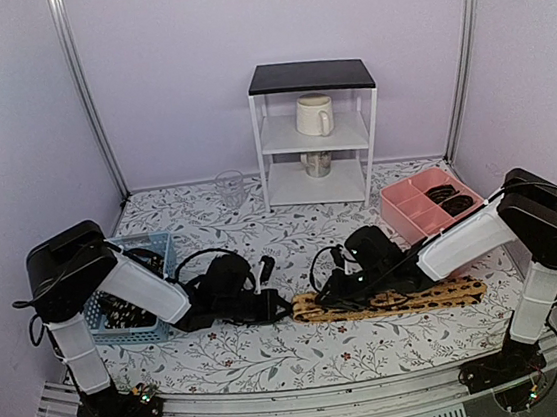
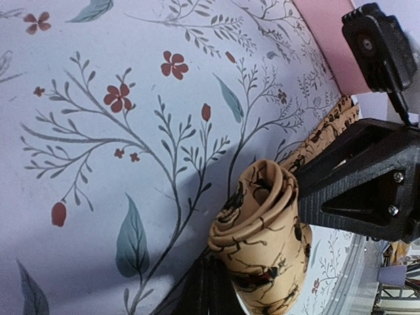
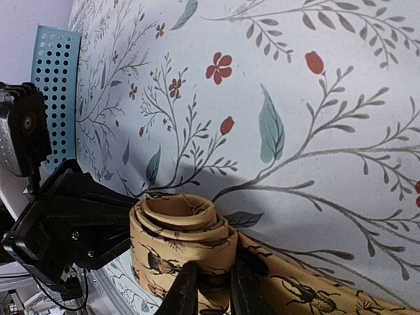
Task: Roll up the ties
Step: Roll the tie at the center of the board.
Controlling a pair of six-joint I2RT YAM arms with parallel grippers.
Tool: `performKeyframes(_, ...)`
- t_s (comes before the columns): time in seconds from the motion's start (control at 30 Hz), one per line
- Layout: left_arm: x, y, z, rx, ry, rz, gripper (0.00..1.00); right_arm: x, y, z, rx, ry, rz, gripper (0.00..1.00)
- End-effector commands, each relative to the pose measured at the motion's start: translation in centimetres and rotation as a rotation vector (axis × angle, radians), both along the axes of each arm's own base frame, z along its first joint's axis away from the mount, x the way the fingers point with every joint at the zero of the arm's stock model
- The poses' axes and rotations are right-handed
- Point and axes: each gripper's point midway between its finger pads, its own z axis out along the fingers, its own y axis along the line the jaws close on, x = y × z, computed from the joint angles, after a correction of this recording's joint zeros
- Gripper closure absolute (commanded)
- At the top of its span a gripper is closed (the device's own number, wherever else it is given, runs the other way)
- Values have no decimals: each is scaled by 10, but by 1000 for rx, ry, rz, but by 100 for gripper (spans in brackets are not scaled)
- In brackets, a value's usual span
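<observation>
A tan-orange tie (image 1: 420, 298) with dark beetle figures lies flat across the table's front, right of centre. Its left end is wound into a small roll lying on its side. My left gripper (image 1: 276, 307) (image 2: 210, 289) is shut, and its fingertips vanish under the roll's lower edge. From the other side my right gripper (image 1: 330, 293) (image 3: 214, 287) pinches a fold of the roll's outer wall between its two fingers. The unrolled length (image 3: 315, 295) trails off to the right. Dark ties (image 1: 124, 312) lie in the blue basket.
A blue mesh basket (image 1: 153, 251) (image 3: 56, 85) stands at the left. At the right is a pink divided tray (image 1: 404, 209) (image 2: 328, 46) with dark rolls (image 1: 445, 193) in it. A white shelf (image 1: 315, 134) and a glass (image 1: 230, 187) stand at the back.
</observation>
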Motion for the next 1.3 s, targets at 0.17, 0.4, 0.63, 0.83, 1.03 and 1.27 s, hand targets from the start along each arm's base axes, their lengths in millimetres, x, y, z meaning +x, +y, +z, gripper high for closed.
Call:
performKeyframes(0.17, -5, -14, 14, -85, 49, -51, 100, -1, -10, -6, -11, -8, -11, 82)
performKeyframes(0.4, -1, -23, 31, -104, 27, -59, 100, -3, -12, -1, 7, -27, -1, 81)
performKeyframes(0.63, -1, -31, 32, -85, 8, -76, 100, -5, -13, 3, 24, -43, 4, 81)
performKeyframes(0.83, -3, -38, 37, -75, -27, -98, 100, -5, -19, 4, 29, -49, -7, 81)
performKeyframes(1.03, -6, -45, 36, -49, -34, -120, 100, -5, -23, 6, 29, -62, -17, 81)
performKeyframes(1.27, -7, -47, 36, -32, -28, -118, 100, -4, -31, 10, 25, -81, -37, 81)
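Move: The tie's rolled end sits between the two hands, touching both: its middle is about 3 cm to the right of the left fingertips, 1 cm nearer the base and 1 cm higher. From the right hand it lies some 3 cm to the left, 1 cm back, about level. The flat strip runs out rightward, its middle around 16 cm right of the right hand and 1 cm back; the pink box is about 15 cm ahead and 25 cm right of that hand. The tie's roll is levered up and over to the right by the left hand's shut fingertips, still against its left side: they ease slightly back and right, then climb about 3 cm while carrying on right, 4 cm in all. The right hand, fingers still partly open, stays close at the roll's right side and gives way to the right by some 2.5 cm, drawing back a little. ##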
